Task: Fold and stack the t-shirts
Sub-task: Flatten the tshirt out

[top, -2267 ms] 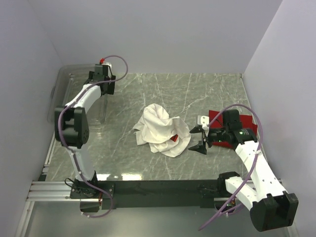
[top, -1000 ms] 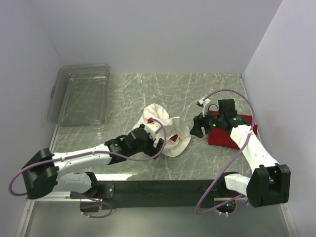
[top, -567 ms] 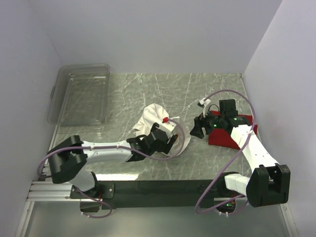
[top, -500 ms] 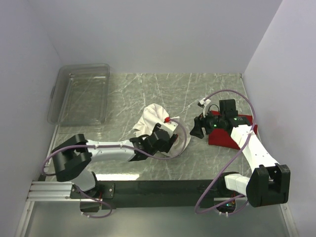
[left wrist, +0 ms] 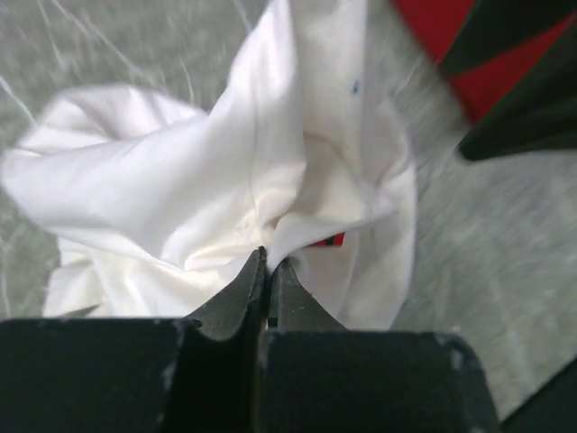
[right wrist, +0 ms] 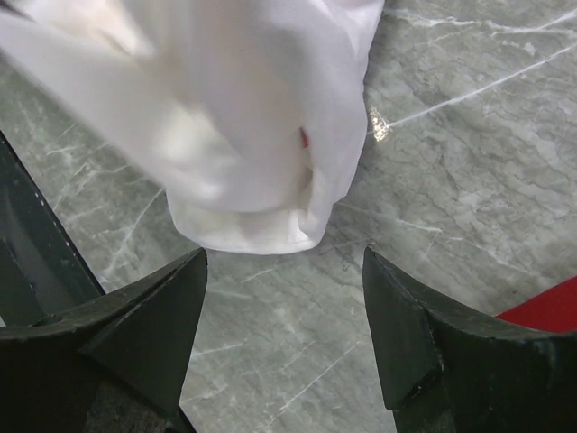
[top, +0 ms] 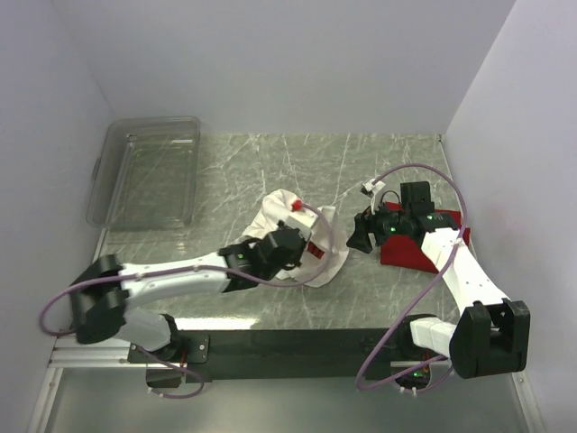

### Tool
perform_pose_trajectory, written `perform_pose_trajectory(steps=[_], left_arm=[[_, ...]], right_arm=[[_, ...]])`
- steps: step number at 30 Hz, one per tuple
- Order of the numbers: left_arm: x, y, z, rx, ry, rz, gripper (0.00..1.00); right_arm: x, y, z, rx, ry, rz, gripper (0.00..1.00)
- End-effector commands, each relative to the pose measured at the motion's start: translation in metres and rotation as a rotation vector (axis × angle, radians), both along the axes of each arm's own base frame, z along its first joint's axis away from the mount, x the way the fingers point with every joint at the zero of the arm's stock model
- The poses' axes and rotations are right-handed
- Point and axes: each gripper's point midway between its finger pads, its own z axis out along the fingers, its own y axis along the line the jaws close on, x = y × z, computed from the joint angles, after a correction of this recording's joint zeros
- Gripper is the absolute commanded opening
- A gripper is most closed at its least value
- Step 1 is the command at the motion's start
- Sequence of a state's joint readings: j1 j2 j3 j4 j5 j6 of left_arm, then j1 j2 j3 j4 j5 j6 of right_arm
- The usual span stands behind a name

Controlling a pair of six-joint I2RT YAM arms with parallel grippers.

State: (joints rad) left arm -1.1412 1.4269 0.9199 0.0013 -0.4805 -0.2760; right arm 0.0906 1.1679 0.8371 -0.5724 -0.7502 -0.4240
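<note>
The white t-shirt (top: 293, 236) lies crumpled at the table's middle, a bit of its red print showing (left wrist: 326, 241). My left gripper (left wrist: 268, 262) is shut on a fold of this white cloth (left wrist: 225, 171) near its front side; in the top view the left gripper (top: 290, 242) sits over the heap. The red t-shirt (top: 416, 245) lies at the right under the right arm, and a strip of it shows in the left wrist view (left wrist: 433, 36). My right gripper (top: 359, 233) stands open just right of the white shirt (right wrist: 243, 117), with bare table between its fingers (right wrist: 281, 302).
A clear plastic bin (top: 146, 171) stands at the back left. The table is grey marble (top: 379, 167), walled at left, back and right. A dark rail (top: 297, 341) runs along the near edge.
The left arm swung from the bin to the white t-shirt, and its jaws closed on a fold within the last second. The right arm shifted a little and sank slightly.
</note>
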Motion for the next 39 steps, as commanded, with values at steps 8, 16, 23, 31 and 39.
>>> perform_pose_trajectory(steps=[8,16,23,31,39], left_arm=[[-0.009,0.026,0.127,-0.215,-0.144,-0.006,0.01],[-0.011,0.038,0.168,-0.291,-0.191,-0.006,0.01],[-0.009,0.053,0.205,-0.388,-0.225,-0.006,0.01],[-0.004,0.057,0.239,-0.462,-0.241,-0.039,0.01],[-0.008,0.054,0.263,-0.504,-0.251,-0.076,0.01]], right_arm=[[0.001,0.01,0.012,0.064,-0.011,0.033,0.76],[0.008,0.017,0.001,0.048,0.011,0.024,0.76],[-0.004,0.028,0.001,0.047,-0.011,0.116,0.76],[-0.024,0.046,0.018,0.029,-0.177,0.292,0.77],[0.006,0.056,0.023,-0.097,-0.262,0.251,0.75]])
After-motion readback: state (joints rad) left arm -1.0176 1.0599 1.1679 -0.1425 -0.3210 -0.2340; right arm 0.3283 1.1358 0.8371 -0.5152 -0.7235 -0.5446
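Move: The left fingers already pinch the white t-shirt, some 6 cm above its heaped middle, which lies almost straight below and perhaps 1 cm to the left; its red print is about 3 cm to the right of that hand and 1 cm back. From the open right hand, the shirt's right edge lies roughly 4 cm left, 3 cm back and 5 cm below, the red print about 10 cm left and 3 cm back, the folded red shirt around 14 cm right and 1 cm ahead. Keeping its pinch, the left hand hauls the t-shirt steeply up by about 22 cm, nearly pausing halfway and drifting some 5 cm left, while the wrist tips the fingers up by roughly 25 degrees. The right hand, fingers still spread, starts slowly and then moves about 5 cm left and slightly back over the shirt's right edge, turning some 15 degrees counter-clockwise; whether it touches the cloth can't be seen. ##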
